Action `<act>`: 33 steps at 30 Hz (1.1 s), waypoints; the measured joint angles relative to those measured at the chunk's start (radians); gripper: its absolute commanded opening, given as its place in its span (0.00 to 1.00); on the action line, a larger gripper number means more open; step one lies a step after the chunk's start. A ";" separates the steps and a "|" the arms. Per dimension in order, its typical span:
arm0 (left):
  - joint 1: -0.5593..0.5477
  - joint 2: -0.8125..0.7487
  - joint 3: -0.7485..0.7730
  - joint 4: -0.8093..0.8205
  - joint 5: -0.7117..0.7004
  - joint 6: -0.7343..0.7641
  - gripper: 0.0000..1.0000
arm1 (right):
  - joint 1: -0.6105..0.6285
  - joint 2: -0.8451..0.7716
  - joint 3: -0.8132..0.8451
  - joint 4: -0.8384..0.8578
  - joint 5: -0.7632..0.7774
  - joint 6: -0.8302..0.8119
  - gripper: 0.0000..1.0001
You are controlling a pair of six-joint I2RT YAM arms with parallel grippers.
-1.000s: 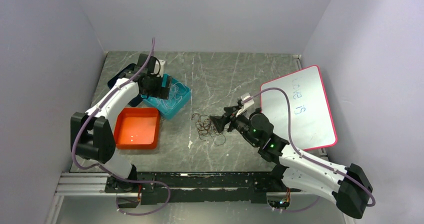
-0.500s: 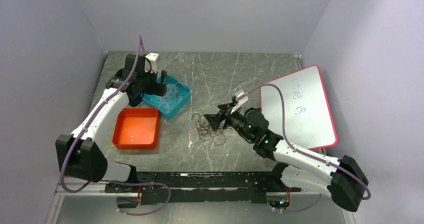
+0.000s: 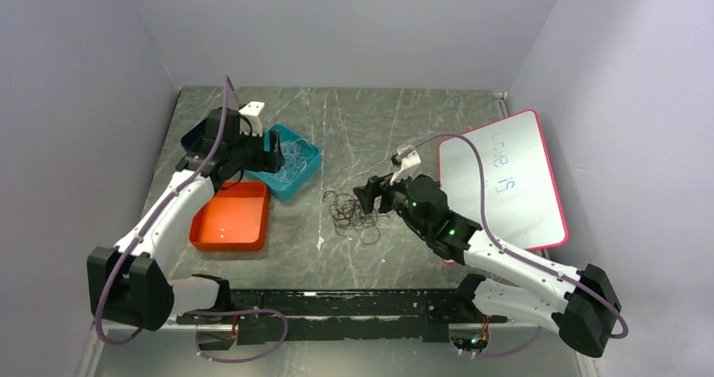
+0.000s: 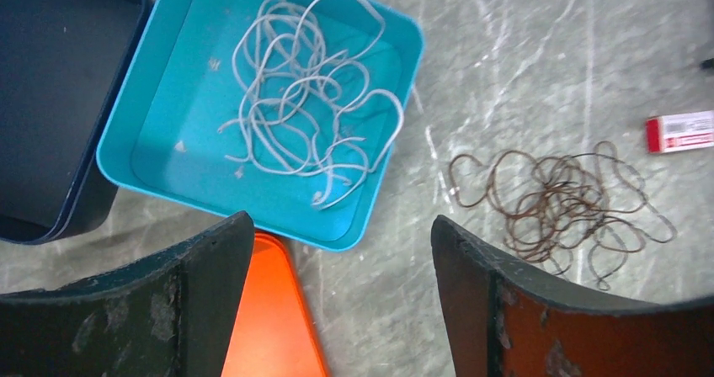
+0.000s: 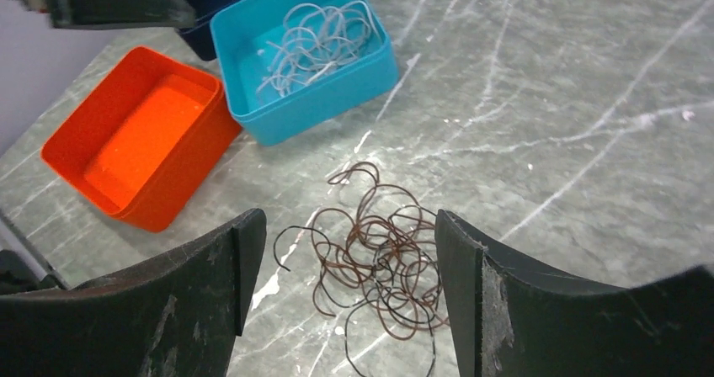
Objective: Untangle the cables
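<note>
The cables lie in two lots. Whitish-grey ones (image 4: 307, 99) are piled in a teal tray (image 4: 402, 40). A tangle of dark brown and black ones (image 5: 379, 259) rests on the marble table (image 3: 396, 124), right of the trays. My left gripper (image 4: 341, 225) is open and empty, hovering over the gap between the teal tray and an orange tray (image 4: 274, 318). My right gripper (image 5: 347, 225) is open well above the dark tangle (image 3: 349, 215), with a finger on each side and nothing gripped. In the top view the left gripper (image 3: 251, 156) sits at the teal tray's left edge.
An empty orange tray (image 3: 227, 217) stands in front of the teal tray (image 3: 305, 168). A dark blue tray (image 4: 50, 99) sits behind and to the left. A pink-rimmed whiteboard (image 3: 505, 179) lies at the right. A small red-and-white object (image 4: 680, 131) lies beyond the tangle.
My left gripper has risen a little, and its jaws have narrowed a little. My right gripper has barely moved.
</note>
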 measured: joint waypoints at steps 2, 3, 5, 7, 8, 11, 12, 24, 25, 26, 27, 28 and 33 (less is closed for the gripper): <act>0.000 -0.047 -0.035 0.036 0.018 -0.016 0.81 | 0.000 0.003 0.035 -0.072 0.028 0.022 0.73; 0.000 -0.076 -0.053 0.057 0.026 -0.027 0.81 | 0.000 0.011 0.056 -0.111 0.040 0.034 0.71; 0.000 -0.135 -0.084 0.101 0.050 -0.053 0.81 | 0.000 0.035 0.098 -0.185 0.061 0.059 0.66; 0.000 -0.174 -0.105 0.136 0.072 -0.075 0.80 | 0.000 0.065 0.136 -0.256 0.080 0.087 0.62; 0.000 -0.196 -0.120 0.160 0.086 -0.088 0.80 | -0.003 0.084 0.155 -0.292 0.089 0.102 0.60; 0.000 -0.234 -0.156 0.200 0.117 -0.114 0.80 | -0.030 0.133 0.189 -0.375 0.079 0.139 0.55; 0.000 -0.240 -0.166 0.204 0.122 -0.121 0.80 | -0.045 0.143 0.193 -0.389 0.067 0.145 0.55; 0.000 -0.263 -0.211 0.211 0.146 -0.139 0.79 | -0.231 0.391 0.252 -0.422 -0.239 0.050 0.50; 0.000 -0.262 -0.211 0.211 0.147 -0.139 0.79 | -0.233 0.409 0.258 -0.422 -0.253 0.039 0.49; 0.000 -0.262 -0.211 0.211 0.148 -0.139 0.79 | -0.235 0.422 0.262 -0.421 -0.266 0.029 0.48; 0.000 -0.261 -0.211 0.211 0.150 -0.139 0.79 | -0.235 0.432 0.264 -0.420 -0.274 0.023 0.48; 0.000 -0.261 -0.211 0.211 0.152 -0.138 0.79 | -0.236 0.443 0.267 -0.420 -0.285 0.016 0.47; 0.000 -0.254 -0.211 0.211 0.155 -0.136 0.79 | -0.237 0.497 0.273 -0.401 -0.309 -0.006 0.44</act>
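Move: The brown and black cable tangle lies almost under the right hand, its middle about 2 cm ahead, 1 cm left and some 17 cm below. From that hand, the red-and-white box is roughly 5 cm ahead and 14 cm right, and the blue tray with the white cables about 16 cm ahead and 19 cm left. From the left hand, the brown tangle is some 7 cm back, 18 cm right and 14 cm lower. No clear contact yet: the right hand sinks about 13 cm towards the near-right part of the tangle, edging forward some 3 cm and swinging briefly right before easing back left. Its fingers tip from nearly level to steeply down and narrow to about half open. The empty left hand backs away from the blue tray, rising and shifting right, then holds still with its fingers open. ##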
